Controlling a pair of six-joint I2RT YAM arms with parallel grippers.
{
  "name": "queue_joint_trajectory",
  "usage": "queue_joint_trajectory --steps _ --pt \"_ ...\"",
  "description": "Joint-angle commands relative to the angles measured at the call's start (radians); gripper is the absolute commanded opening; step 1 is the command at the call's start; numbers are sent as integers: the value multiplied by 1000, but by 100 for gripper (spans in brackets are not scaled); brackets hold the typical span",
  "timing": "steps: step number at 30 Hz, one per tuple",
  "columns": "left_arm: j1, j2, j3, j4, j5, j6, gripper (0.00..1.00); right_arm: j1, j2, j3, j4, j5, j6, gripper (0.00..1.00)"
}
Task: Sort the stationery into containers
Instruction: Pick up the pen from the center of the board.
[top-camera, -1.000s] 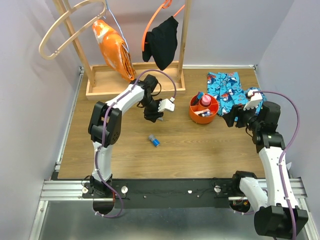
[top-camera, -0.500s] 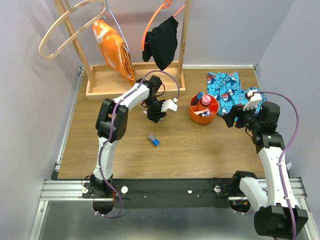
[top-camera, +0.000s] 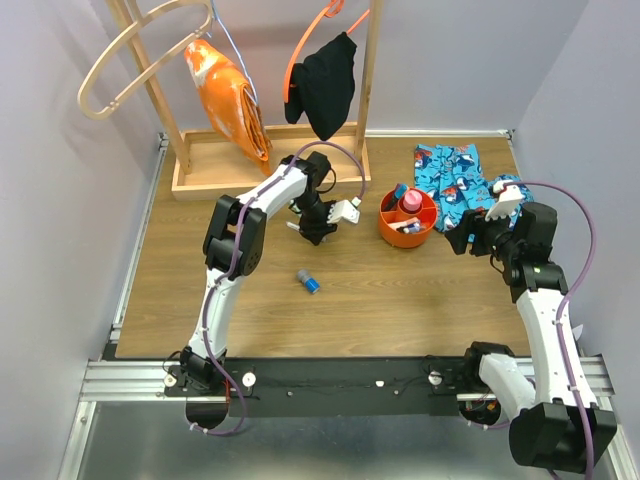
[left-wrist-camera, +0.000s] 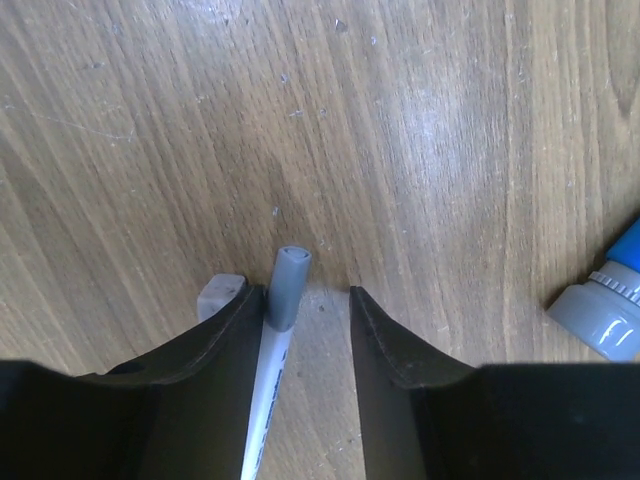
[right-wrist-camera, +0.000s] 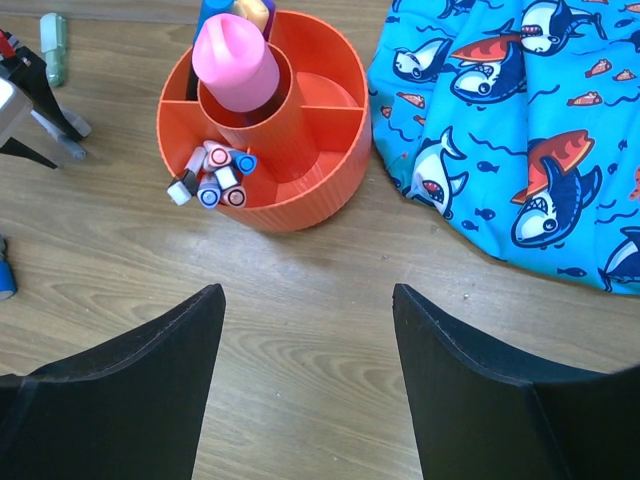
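A white pen with a grey cap (left-wrist-camera: 286, 290) lies on the wood between the jaws of my left gripper (left-wrist-camera: 307, 295). It rests against the left finger (left-wrist-camera: 215, 350), with a gap to the right finger, so the gripper is open around it. In the top view this gripper (top-camera: 318, 232) points down left of the round orange tub (top-camera: 395, 236). The tub (right-wrist-camera: 300, 205) holds a pink tube (right-wrist-camera: 235, 60) in its centre and several markers (right-wrist-camera: 215, 178) in a front compartment. A blue marker (top-camera: 308, 282) lies alone on the table. My right gripper (right-wrist-camera: 308, 300) hangs open and holds nothing, near the tub.
A blue shark-print cloth (right-wrist-camera: 500, 120) lies right of the tub. A small green item (right-wrist-camera: 53, 45) sits far left of it. A wooden rack (top-camera: 270, 175) at the back carries orange and black cloth. A small grey piece (left-wrist-camera: 220, 295) lies behind my left finger.
My left arm has swung slightly right and its jaws have narrowed a little around the pen. The right arm has stayed still.
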Motion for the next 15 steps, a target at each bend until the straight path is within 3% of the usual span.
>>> queue_joint_trajectory --steps 1,6,13,15 --pt "-3 24 8 -33 -29 27 42 -5 3 -10 32 22 -2 76" --pt "-18 34 1 -24 -37 15 35 -5 8 -15 41 27 -2 76" --pt "-27 13 -50 -48 -58 32 1 -5 8 -5 28 34 -9 76" --pt "-29 -19 -55 -69 -21 40 0 -5 8 1 21 39 -17 76"
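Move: The pen lies nearly between the left gripper's half-open fingers: its middle is about 3 cm to the left, 1 cm ahead and 1 cm below, and its grey end pokes out to the right. A short grey stick lies some 3 cm ahead and 2 cm left, the green marker about 8 cm ahead and 5 cm left, and the blue-capped bottle roughly 11 cm back and 1 cm left. From the right gripper the pen is some 31 cm left, 8 cm ahead and 17 cm lower. Hold the left gripper down at the board, fingers steeply down, and shut them from about half open until they pinch the pen just short of its grey end. Don't lift yet; as they close, let the hand ease back only about half a centimetre. ##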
